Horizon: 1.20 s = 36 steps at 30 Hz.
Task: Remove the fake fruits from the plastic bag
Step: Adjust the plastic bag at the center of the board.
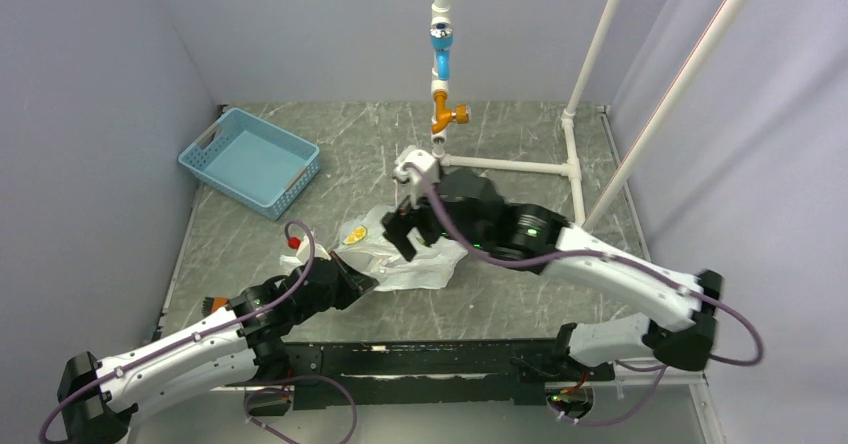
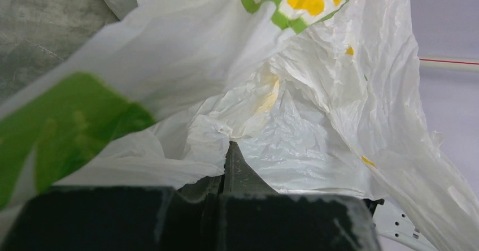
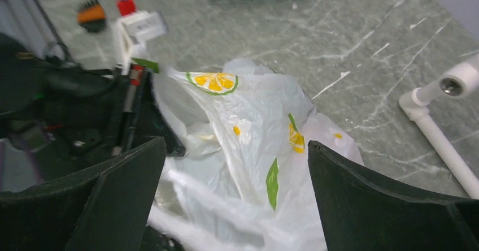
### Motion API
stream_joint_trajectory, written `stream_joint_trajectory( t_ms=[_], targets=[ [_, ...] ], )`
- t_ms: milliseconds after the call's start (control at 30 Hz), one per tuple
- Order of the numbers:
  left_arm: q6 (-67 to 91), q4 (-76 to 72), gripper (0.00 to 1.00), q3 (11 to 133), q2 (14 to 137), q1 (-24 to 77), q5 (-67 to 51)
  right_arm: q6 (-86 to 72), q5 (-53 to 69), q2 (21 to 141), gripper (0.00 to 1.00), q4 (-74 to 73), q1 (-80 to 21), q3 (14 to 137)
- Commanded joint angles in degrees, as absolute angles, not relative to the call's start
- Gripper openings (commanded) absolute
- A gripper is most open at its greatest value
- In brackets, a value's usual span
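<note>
The plastic bag (image 1: pixel 405 256) lies crumpled on the table's middle, white film with lemon and green leaf prints. My left gripper (image 1: pixel 366 282) is at its near-left edge, shut on a fold of the film. In the left wrist view the closed fingertips (image 2: pixel 231 152) pinch the plastic bag (image 2: pixel 316 121). My right gripper (image 1: pixel 410 230) hovers over the bag's far side, open. In the right wrist view its jaws stand wide apart around the right gripper's gap (image 3: pixel 234 160), with the plastic bag (image 3: pixel 254 121) below them. No fake fruits are in sight.
A blue lattice basket (image 1: pixel 250 160) stands at the back left. A white pipe frame (image 1: pixel 510 166) with a blue and orange tap (image 1: pixel 442 64) rises at the back centre. Its pipe (image 3: pixel 435 132) lies close to the right of the bag.
</note>
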<state>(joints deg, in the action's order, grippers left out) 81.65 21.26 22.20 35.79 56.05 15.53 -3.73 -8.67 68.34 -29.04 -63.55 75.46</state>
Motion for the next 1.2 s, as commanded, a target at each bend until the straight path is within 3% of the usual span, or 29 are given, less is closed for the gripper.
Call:
stream_joint_trajectory(
  t_ms=[0,367,533,700,800,867,1033,1167],
  targets=[
    [79.9,21.4,0.0,24.2,35.6,55.9,14.4,1.2,-8.6,77.9,0.99,-27.9,-62.4,77.5],
    [80.9,21.2,0.0,22.3,33.4,55.9,14.8,2.8,-6.1,88.1,0.99,-33.6,-61.2,78.1],
    [81.3,21.0,0.0,21.6,32.5,55.9,14.7,4.2,-13.8,86.2,0.99,-27.9,-62.4,71.5],
    [81.4,22.4,0.0,21.7,31.3,55.9,14.9,7.0,-13.8,86.5,0.99,-19.1,-63.2,67.6],
    [81.1,23.2,0.0,22.0,30.9,55.9,14.7,6.8,-16.9,88.4,0.94,-15.8,-63.2,67.1],
    [80.7,23.3,0.0,22.3,31.1,55.9,14.6,6.2,-18.3,89.6,0.82,-14.5,-63.2,67.4],
    [80.6,24.1,0.0,22.1,31.6,55.9,14.1,5.1,-21.3,89.6,0.32,-14.4,-63.2,68.6],
    [81.6,24.8,0.0,20.3,30.8,55.9,13.7,5.6,-22.9,87.6,0.09,-13.9,-62.6,68.5]
  ],
)
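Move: The spot on the bag's far rim that the open right hand will pinch lies about 5 cm ahead, 4 cm to the left and some 18 cm below. The printed lemon slice on that rim sits roughly 4 cm left of that spot; the left fingertips, shut on the bag's near edge, are about 8 cm back from it. The blue basket is some 22 cm ahead and 28 cm left of the right hand. From the left hand, the spot is about 8 cm straight ahead, nearly level. Down about 17 cm goes the right hand, fingers wide open, first also slanting forward-left as they tip down some 25 degrees. Near the bottom it pushes forward about 3 cm while the fingers close and pinch the far rim just right of the printed lemon slice. The left hand stays in place, keeping its hold on the near edge. ##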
